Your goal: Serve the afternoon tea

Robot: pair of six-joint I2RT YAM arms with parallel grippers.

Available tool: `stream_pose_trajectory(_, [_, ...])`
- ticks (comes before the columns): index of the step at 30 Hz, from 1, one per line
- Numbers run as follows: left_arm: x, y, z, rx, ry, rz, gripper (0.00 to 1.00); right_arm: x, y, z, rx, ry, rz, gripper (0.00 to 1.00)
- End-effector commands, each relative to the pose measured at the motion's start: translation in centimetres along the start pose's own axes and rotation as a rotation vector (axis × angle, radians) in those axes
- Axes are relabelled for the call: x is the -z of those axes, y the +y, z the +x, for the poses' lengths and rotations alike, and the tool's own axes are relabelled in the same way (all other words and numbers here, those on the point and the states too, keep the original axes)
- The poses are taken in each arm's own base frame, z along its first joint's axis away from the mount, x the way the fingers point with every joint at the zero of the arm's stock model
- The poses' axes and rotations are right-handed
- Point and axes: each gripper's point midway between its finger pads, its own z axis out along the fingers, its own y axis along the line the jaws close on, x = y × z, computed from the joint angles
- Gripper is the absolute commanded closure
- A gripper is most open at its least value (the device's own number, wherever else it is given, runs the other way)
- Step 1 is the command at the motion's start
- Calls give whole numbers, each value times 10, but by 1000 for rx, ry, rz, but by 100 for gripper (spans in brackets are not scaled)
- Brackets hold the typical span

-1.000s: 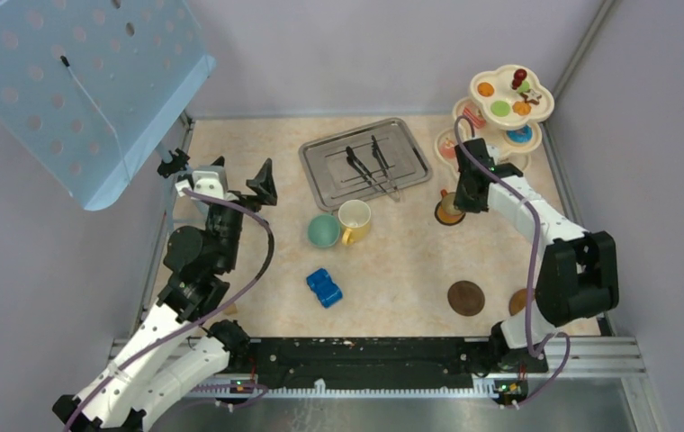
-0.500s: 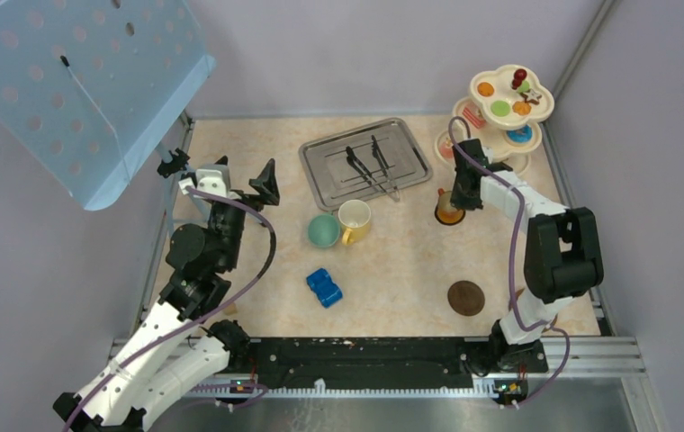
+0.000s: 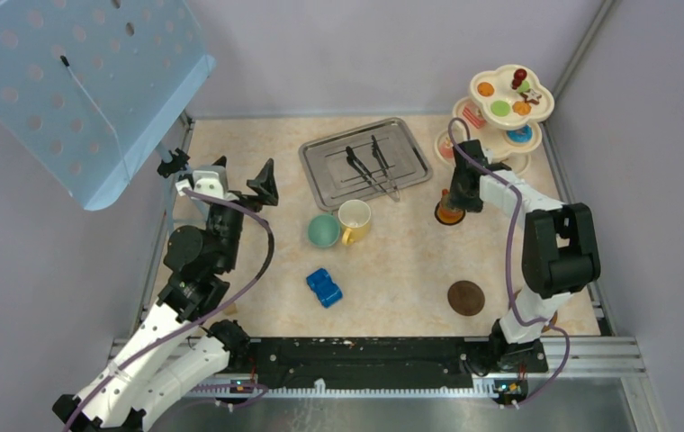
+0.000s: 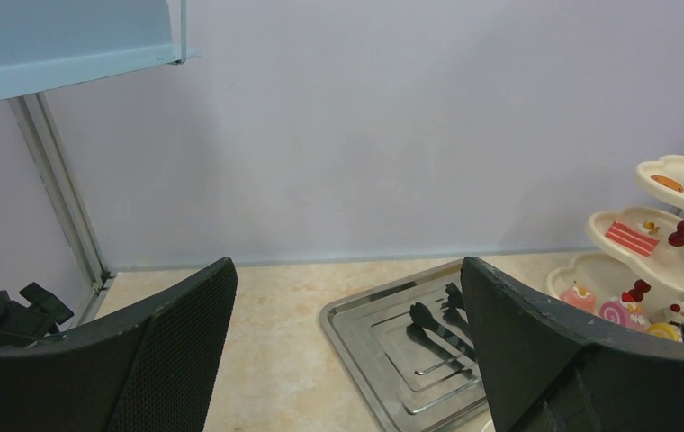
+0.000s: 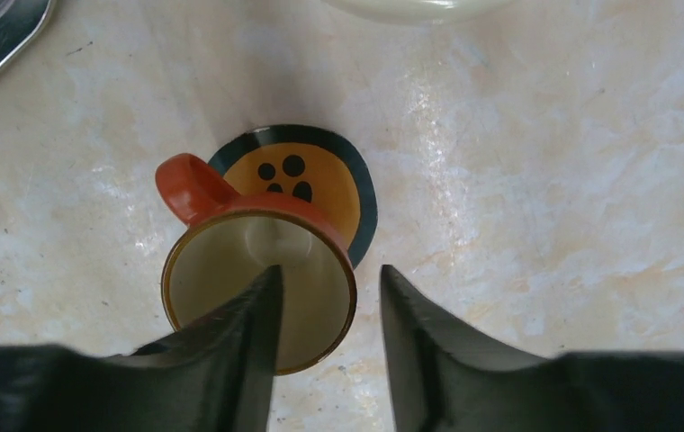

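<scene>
A small brown cup (image 5: 257,288) stands upright on a round coaster (image 5: 356,193) with a dark rim, just in front of the left part of the cream three-tier stand (image 3: 500,112). My right gripper (image 5: 329,274) hangs over the cup and is open. Its left finger sits inside the cup, and its right finger stands outside, with a gap to the rim. From above, the cup (image 3: 449,212) lies under that gripper (image 3: 455,198). The teal cup (image 3: 323,230) and the yellow-and-cream mug (image 3: 355,219) stand together mid-table. My left gripper (image 3: 244,175) is raised at the left, wide open, holding nothing.
A steel tray (image 3: 313,166) with two black tongs (image 3: 370,166) lies at the back centre. A blue toy car (image 3: 324,288) sits near the front, and a bare brown coaster (image 3: 465,298) lies front right. A blue perforated panel (image 3: 77,81) overhangs the back left corner.
My right gripper's jaws have parted from the brown cup's rim, leaving the cup on its coaster. The right arm's elbow has swung left and back. The left arm has barely moved.
</scene>
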Motion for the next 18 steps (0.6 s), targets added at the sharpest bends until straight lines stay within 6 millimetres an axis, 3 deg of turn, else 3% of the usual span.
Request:
stream_pose_trajectory(1, [1, 0, -11, 20, -37, 7, 1, 24, -7, -21, -2, -65, 2, 52])
stream_pose_trajectory(4, [0, -1, -10, 21, -34, 12, 1, 65, -14, -24, 23, -99, 3, 44])
stream_pose_trajectory(6, [0, -2, -12, 24, -37, 16, 1, 93, -17, -13, 37, -105, -3, 43])
stream_pose_trajectory(8, [1, -3, -14, 27, -42, 21, 1, 118, -13, 17, 51, -87, -58, 43])
stream_pose_trajectory(10, [2, -1, -16, 29, -48, 18, 1, 131, -7, 54, 17, -21, -138, 41])
stream_pose_trajectory(14, [3, -2, -19, 39, -54, 25, 1, 139, -7, 118, -110, 99, -259, 37])
stream_pose_trajectory(18, [2, -5, -17, 42, -49, 38, 1, 129, -13, 143, -259, 88, -278, 33])
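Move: The brown coaster lies about 21 cm back from the right hand, some 2 cm to its right and 6 cm below. The orange cup is right beside this hand, its middle about 3 cm to the left, level fore and aft, and 3 cm below. The wooden disc sits 16 cm right of the coaster and 3 cm nearer the base; the yellow mug is 27 cm left of the hand, 3 cm back. From the left hand, the coaster is roughly 50 cm right, 14 cm back and 40 cm below. The orange cup, already standing on the bear coaster, is left behind: the right fingers, astride its right-hand wall and already loosening, open wider and come free upwards. The hand then sweeps back about 16 cm and slightly left towards the brown coaster, rising some 9 cm before dipping again, the fingertips swinging about 15 degrees to the left. ##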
